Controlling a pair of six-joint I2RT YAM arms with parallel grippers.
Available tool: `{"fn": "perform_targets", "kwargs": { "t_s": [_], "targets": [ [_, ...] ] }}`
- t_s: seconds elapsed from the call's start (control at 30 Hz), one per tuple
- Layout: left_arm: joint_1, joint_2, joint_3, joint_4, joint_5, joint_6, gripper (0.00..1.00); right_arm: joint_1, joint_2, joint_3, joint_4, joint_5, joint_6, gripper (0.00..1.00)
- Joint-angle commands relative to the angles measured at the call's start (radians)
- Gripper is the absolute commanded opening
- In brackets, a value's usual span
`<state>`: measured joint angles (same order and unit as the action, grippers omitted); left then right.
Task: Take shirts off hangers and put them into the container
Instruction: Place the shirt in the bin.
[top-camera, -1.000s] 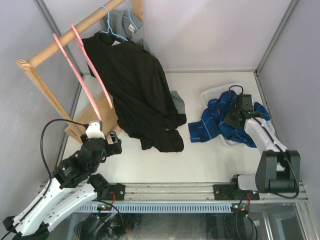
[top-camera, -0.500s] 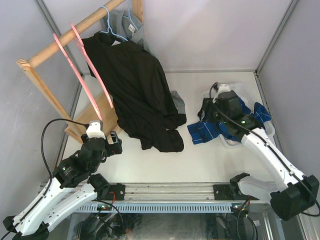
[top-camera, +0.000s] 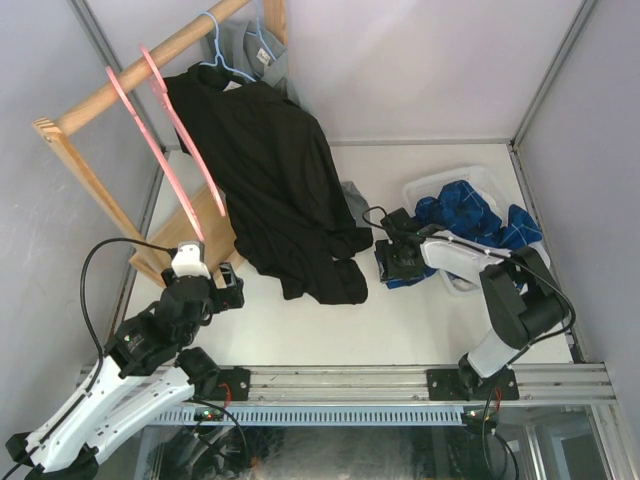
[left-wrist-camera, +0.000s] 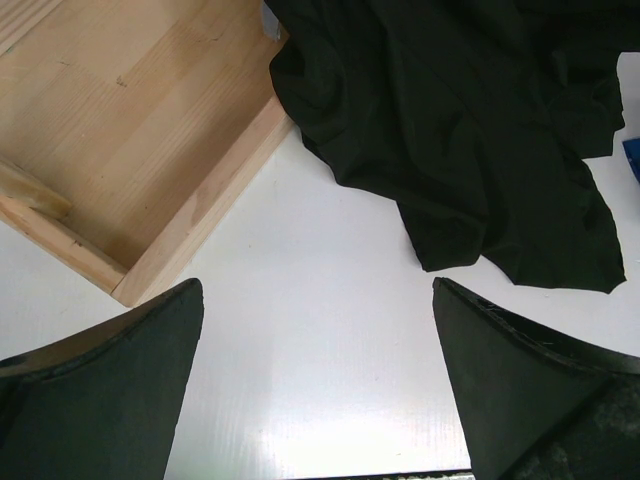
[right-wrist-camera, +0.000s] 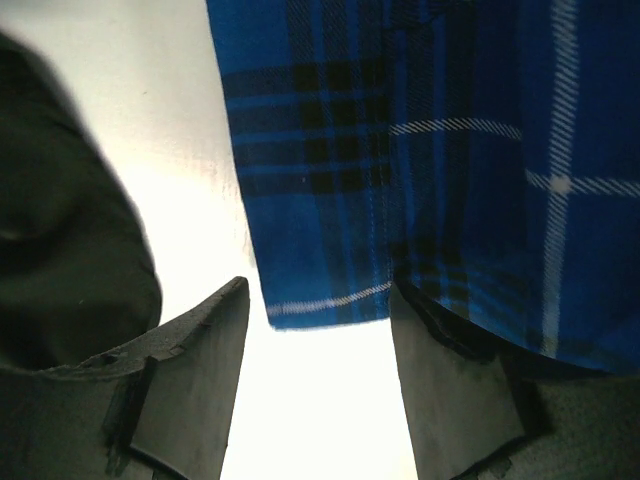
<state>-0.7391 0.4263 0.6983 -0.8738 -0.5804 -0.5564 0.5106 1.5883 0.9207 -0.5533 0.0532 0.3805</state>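
A black shirt (top-camera: 285, 190) hangs from a light-blue hanger (top-camera: 188, 130) on the rack, and its lower end lies on the table. Two pink hangers hang bare. Behind, a grey shirt (top-camera: 250, 45) is on a light-blue hanger (top-camera: 222, 55). The blue plaid shirt (top-camera: 465, 215) lies in the white container (top-camera: 430, 185), one end spilling left onto the table. My right gripper (top-camera: 392, 262) is low at that end, open, with the plaid hem (right-wrist-camera: 330, 300) just ahead of its fingertips (right-wrist-camera: 320, 340). My left gripper (top-camera: 228, 283) is open over bare table (left-wrist-camera: 318, 330), near the black shirt (left-wrist-camera: 470, 130).
The wooden rack (top-camera: 110, 90) stands at the left, its base board (left-wrist-camera: 130, 130) just ahead of my left gripper. A grey scrap of cloth (top-camera: 356, 203) shows beside the black shirt. The black shirt's edge (right-wrist-camera: 60, 250) lies left of my right gripper. Walls close in the table.
My right arm has swung left from the container down to the plaid shirt's end on the table, and its jaws have opened. The left arm has not moved.
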Motion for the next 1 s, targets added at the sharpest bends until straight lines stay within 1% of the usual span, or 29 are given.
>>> {"fn": "perform_targets", "kwargs": {
  "t_s": [0.0,0.1,0.17,0.2,0.27,0.3,0.33,0.47,0.5,0.6,0.67,0.73,0.83,0.9,0.97],
  "targets": [
    [0.006,-0.002,0.036,0.033,-0.01,0.01,0.99,0.006,0.057,0.013,0.066,0.038,0.018,0.58],
    [0.006,0.001,0.036,0.032,-0.012,0.01,0.99,0.011,0.098,0.017,0.069,0.054,0.018,0.52],
    [0.006,0.002,0.036,0.032,-0.014,0.011,0.99,0.024,0.11,0.017,0.064,0.088,0.017,0.44],
    [0.006,0.003,0.037,0.032,-0.016,0.01,0.99,0.031,0.109,0.017,0.061,0.103,0.017,0.38],
    [0.006,0.003,0.036,0.033,-0.016,0.011,0.99,0.039,0.079,0.017,0.057,0.125,0.019,0.12],
    [0.006,0.002,0.036,0.032,-0.016,0.01,0.99,0.041,0.051,0.017,0.053,0.132,0.02,0.03],
    [0.006,0.003,0.036,0.032,-0.016,0.01,0.99,0.043,0.012,0.018,0.051,0.138,0.022,0.0],
    [0.006,0.01,0.036,0.033,-0.011,0.01,0.99,0.042,-0.239,0.059,0.041,0.14,0.006,0.0],
    [0.006,0.013,0.036,0.035,-0.01,0.011,0.99,0.041,-0.34,0.077,0.046,0.166,-0.004,0.0],
    [0.006,0.021,0.038,0.035,-0.006,0.013,0.99,0.013,-0.547,0.101,0.107,0.332,-0.04,0.0],
    [0.007,0.022,0.038,0.036,-0.006,0.014,0.99,-0.077,-0.63,0.101,0.157,0.387,-0.068,0.0],
    [0.007,0.025,0.037,0.038,-0.008,0.014,0.99,-0.207,-0.653,0.105,0.16,0.37,-0.062,0.0],
    [0.007,0.028,0.036,0.046,-0.006,0.014,0.99,-0.414,-0.594,0.122,0.055,0.32,0.003,0.0],
    [0.007,0.032,0.038,0.044,-0.006,0.014,0.99,-0.506,-0.522,0.105,-0.001,0.26,0.025,0.0],
    [0.007,0.032,0.038,0.044,-0.006,0.013,0.99,-0.558,-0.434,0.073,-0.032,0.171,0.022,0.0]
  ]
}}
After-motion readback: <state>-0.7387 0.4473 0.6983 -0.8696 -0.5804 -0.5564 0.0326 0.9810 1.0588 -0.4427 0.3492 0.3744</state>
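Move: Just under the right hand's half-open fingers, some 2 cm down and 1 cm ahead, lies the loose end of the blue plaid shirt, hanging out of the bin. The bin's middle is about 8 cm ahead and 15 cm to the right. The black shirt's lower end is roughly 13 cm to the left and 1 cm back. From the left hand, the loose end is about 30 cm to the right, 9 cm ahead and 20 cm below. Easing down and forward about 1 cm each, the right hand closes its fingers on the blue shirt's loose end and pinches it. Then it whips upward some 30 cm, swings right about 19 cm and a little forward over the bin, fingers tilting up about 50 degrees and turning clockwise, and dips slightly at the end, still gripping. ##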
